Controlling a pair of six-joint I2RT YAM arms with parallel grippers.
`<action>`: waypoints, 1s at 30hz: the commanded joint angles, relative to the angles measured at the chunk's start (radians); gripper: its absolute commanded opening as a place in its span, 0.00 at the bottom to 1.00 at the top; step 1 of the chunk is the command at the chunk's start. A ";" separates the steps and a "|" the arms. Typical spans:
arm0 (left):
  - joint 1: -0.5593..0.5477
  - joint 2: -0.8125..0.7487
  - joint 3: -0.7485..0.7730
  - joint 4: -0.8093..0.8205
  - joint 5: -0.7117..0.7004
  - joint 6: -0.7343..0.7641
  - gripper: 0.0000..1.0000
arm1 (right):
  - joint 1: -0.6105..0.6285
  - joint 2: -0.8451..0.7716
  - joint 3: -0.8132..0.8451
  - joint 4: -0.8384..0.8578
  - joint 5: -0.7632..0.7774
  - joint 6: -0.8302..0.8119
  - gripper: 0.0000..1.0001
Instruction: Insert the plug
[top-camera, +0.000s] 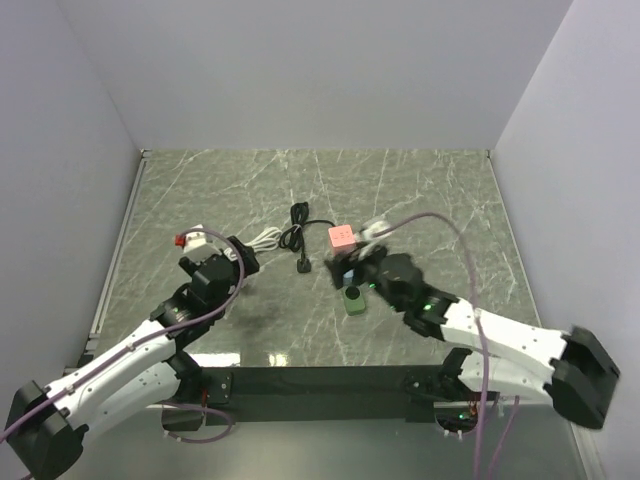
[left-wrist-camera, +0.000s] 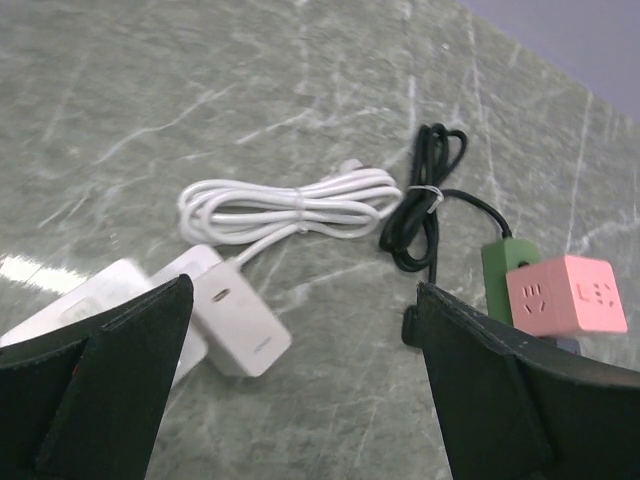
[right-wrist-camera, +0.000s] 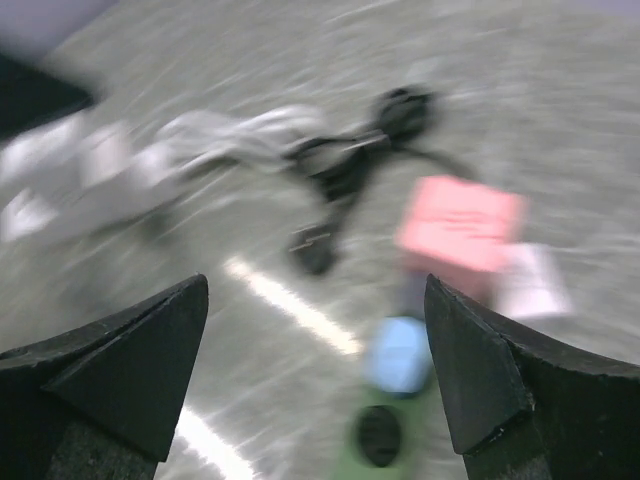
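The black plug (top-camera: 303, 265) lies flat on the marble table at the end of a bundled black cord (top-camera: 298, 215). A pink cube socket (top-camera: 341, 236) sits just right of it, beside a green block (top-camera: 353, 302). My right gripper (top-camera: 350, 270) hovers open over the green block, nothing between its fingers. The right wrist view is blurred, with the plug (right-wrist-camera: 313, 250), pink cube (right-wrist-camera: 460, 225) and green block (right-wrist-camera: 378, 435) ahead of the right gripper (right-wrist-camera: 316, 285). My left gripper (top-camera: 243, 258) stands open and empty. In its view, the left gripper (left-wrist-camera: 305, 290) has the pink cube (left-wrist-camera: 565, 293) at the right.
A coiled white cable (left-wrist-camera: 290, 205) with a white adapter (left-wrist-camera: 235, 315) lies left of the black cord (left-wrist-camera: 425, 190). A white power strip (left-wrist-camera: 90, 300) sits under my left finger. A small red part (top-camera: 180, 240) is at the far left. A light blue piece (right-wrist-camera: 398, 355) rests on the green block.
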 joint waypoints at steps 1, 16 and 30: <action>0.009 0.054 0.047 0.196 0.120 0.131 1.00 | -0.177 -0.114 -0.057 -0.054 0.062 0.046 0.94; 0.017 0.162 0.055 0.264 0.326 0.162 0.99 | -0.425 0.175 0.144 -0.327 0.017 0.069 0.93; 0.017 0.168 0.065 0.250 0.358 0.183 0.99 | -0.503 0.372 0.325 -0.446 -0.235 -0.192 0.96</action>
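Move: The white charger lies about 16 cm ahead of the right gripper, 9 cm to its right and 17 cm below. Just left of the charger stands the pink cube, 15 cm ahead and 3 cm right of that gripper; the blue plug is some 5 cm ahead, 4 cm right. From the left gripper, the charger is roughly 31 cm right and 15 cm ahead, the black plug about 12 cm right and 9 cm ahead, both 15 cm below. Swing the open right gripper some 13 cm right while reaching forward over the green strip, then sink towards the white charger, tipping the fingers down about 20 degrees; finish by easing forward and slightly back left, stopping short of touching. Meanwhile slide the open left gripper right towards the black plug, turning it clockwise. ##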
